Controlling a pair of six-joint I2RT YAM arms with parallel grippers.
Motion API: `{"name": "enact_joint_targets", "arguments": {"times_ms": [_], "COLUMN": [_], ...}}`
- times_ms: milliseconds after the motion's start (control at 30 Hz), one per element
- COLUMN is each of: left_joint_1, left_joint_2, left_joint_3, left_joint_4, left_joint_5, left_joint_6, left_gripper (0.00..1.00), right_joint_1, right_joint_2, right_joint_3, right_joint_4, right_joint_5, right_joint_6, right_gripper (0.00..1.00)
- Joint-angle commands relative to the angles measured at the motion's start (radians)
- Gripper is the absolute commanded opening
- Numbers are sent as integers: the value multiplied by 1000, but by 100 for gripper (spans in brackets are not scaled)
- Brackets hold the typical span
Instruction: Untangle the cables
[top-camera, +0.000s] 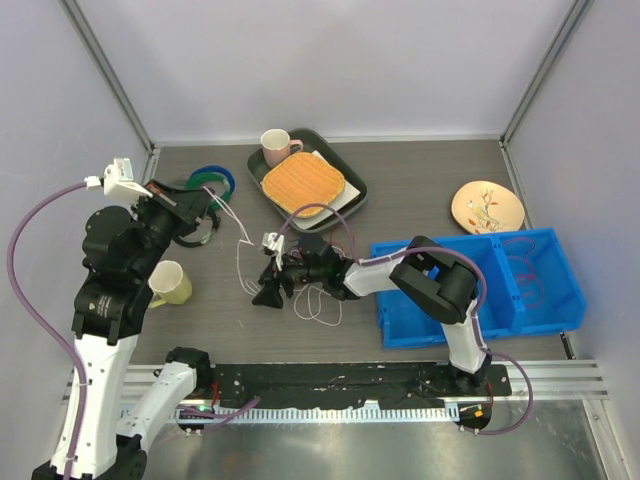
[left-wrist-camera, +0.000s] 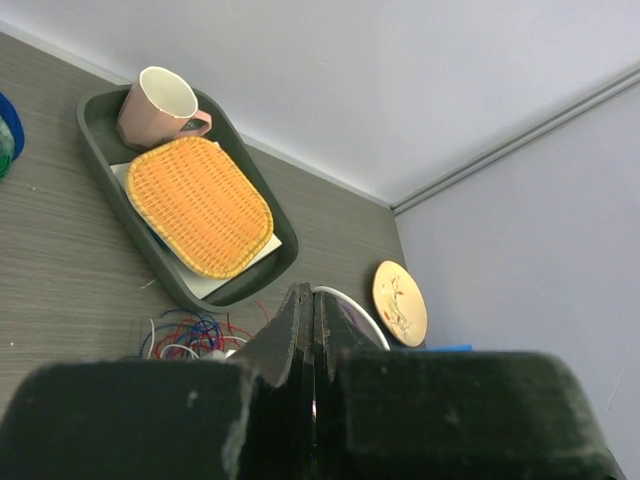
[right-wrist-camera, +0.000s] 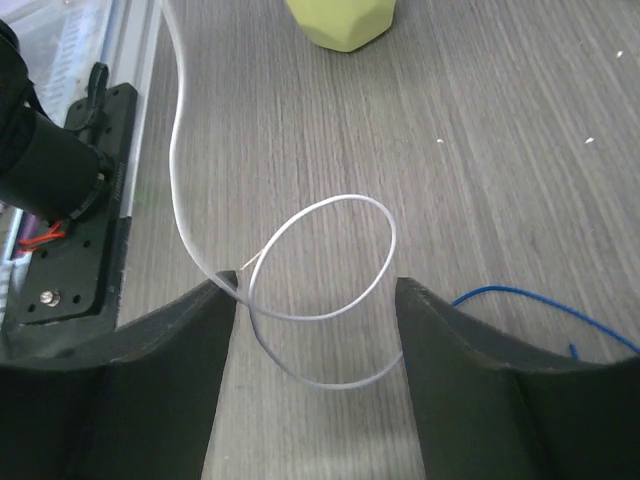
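The cables show as thin white strands (top-camera: 245, 262) on the table, and in the left wrist view as a red, blue and white tangle (left-wrist-camera: 185, 335). My right gripper (top-camera: 267, 293) is low over the table and open. In its wrist view a white cable loop (right-wrist-camera: 325, 290) lies between the two fingers, touching the left finger (right-wrist-camera: 190, 340), and a blue cable (right-wrist-camera: 520, 298) runs beside the right one. My left gripper (top-camera: 208, 214) is raised at the left with its jaws pressed together (left-wrist-camera: 316, 300). A white strand (top-camera: 232, 215) runs up towards it; I cannot tell whether it is pinched.
A yellow-green mug (top-camera: 170, 283) stands next to the left arm. A dark tray (top-camera: 350, 180) at the back holds a pink mug (top-camera: 277, 148) and an orange woven mat (top-camera: 303, 183). Blue and green coils (top-camera: 214, 175) lie far left, a plate (top-camera: 487, 207) and a blue bin (top-camera: 560, 300) at the right.
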Motion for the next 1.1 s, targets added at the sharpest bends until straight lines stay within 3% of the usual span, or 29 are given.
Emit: {"name": "enact_joint_targets", "arguments": {"times_ms": [0,100,200,333,433,467,533,567,667,867,1067], "left_joint_1": [3,3,2,3,2,3,2,3,2,3,3], "left_joint_2": [-4,-12,-20,-32,-46,-52,-75,-84,-93,-40,57], "left_joint_3": [25,9,-5,-63,-172,-245,-322,-390,-476,-565,-611], "left_joint_4": [6,4,-3,-11,16,35,113,138,219,311,346], "left_joint_5": [-11,-21,-40,-55,-29,-9,50,71,143,238,273], "left_joint_6": [14,10,10,7,-9,-12,-11,-11,-11,-8,4], "left_gripper": [0,0,0,0,12,30,52,77,100,100,100], "right_joint_1": [6,6,5,5,5,5,-6,-10,-23,-26,-35], "right_joint_2": [-4,-36,-95,-316,-459,-487,-543,-595,-657,-709,-648], "right_joint_3": [42,13,1,2,71,91,137,148,212,450,669], "right_joint_4": [116,196,196,19,-186,-228,-302,-311,-351,-448,-552], "right_joint_5": [55,148,213,353,534,575,662,711,765,895,1211], "right_joint_6": [46,122,172,181,161,155,137,123,83,23,-136], "right_gripper": [50,15,1,1,1,1,1,1,1,1,1]}}
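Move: The white cable's strand hangs between the right gripper's open fingers, at most 1 or 2 cm off the hand point. The cable tangle's middle lies some 7 cm ahead and 10 cm right of that hand, 6 cm lower; the yellow mug is about 20 cm left and 1 cm farther out. From the left gripper, still pinching the same white cable, that strand is roughly 33 cm below, 4 cm back and 4 cm right. Shut the right gripper on the white strand while the left keeps its hold, then sweep the right one up almost 50 cm, away from the table and off to the right, swinging its fingers from leftward to forward and tipped up. As it rises, open the left gripper wide to let go of the cable and lower it about 20 cm, tipping its fingers down towards the tangle. ##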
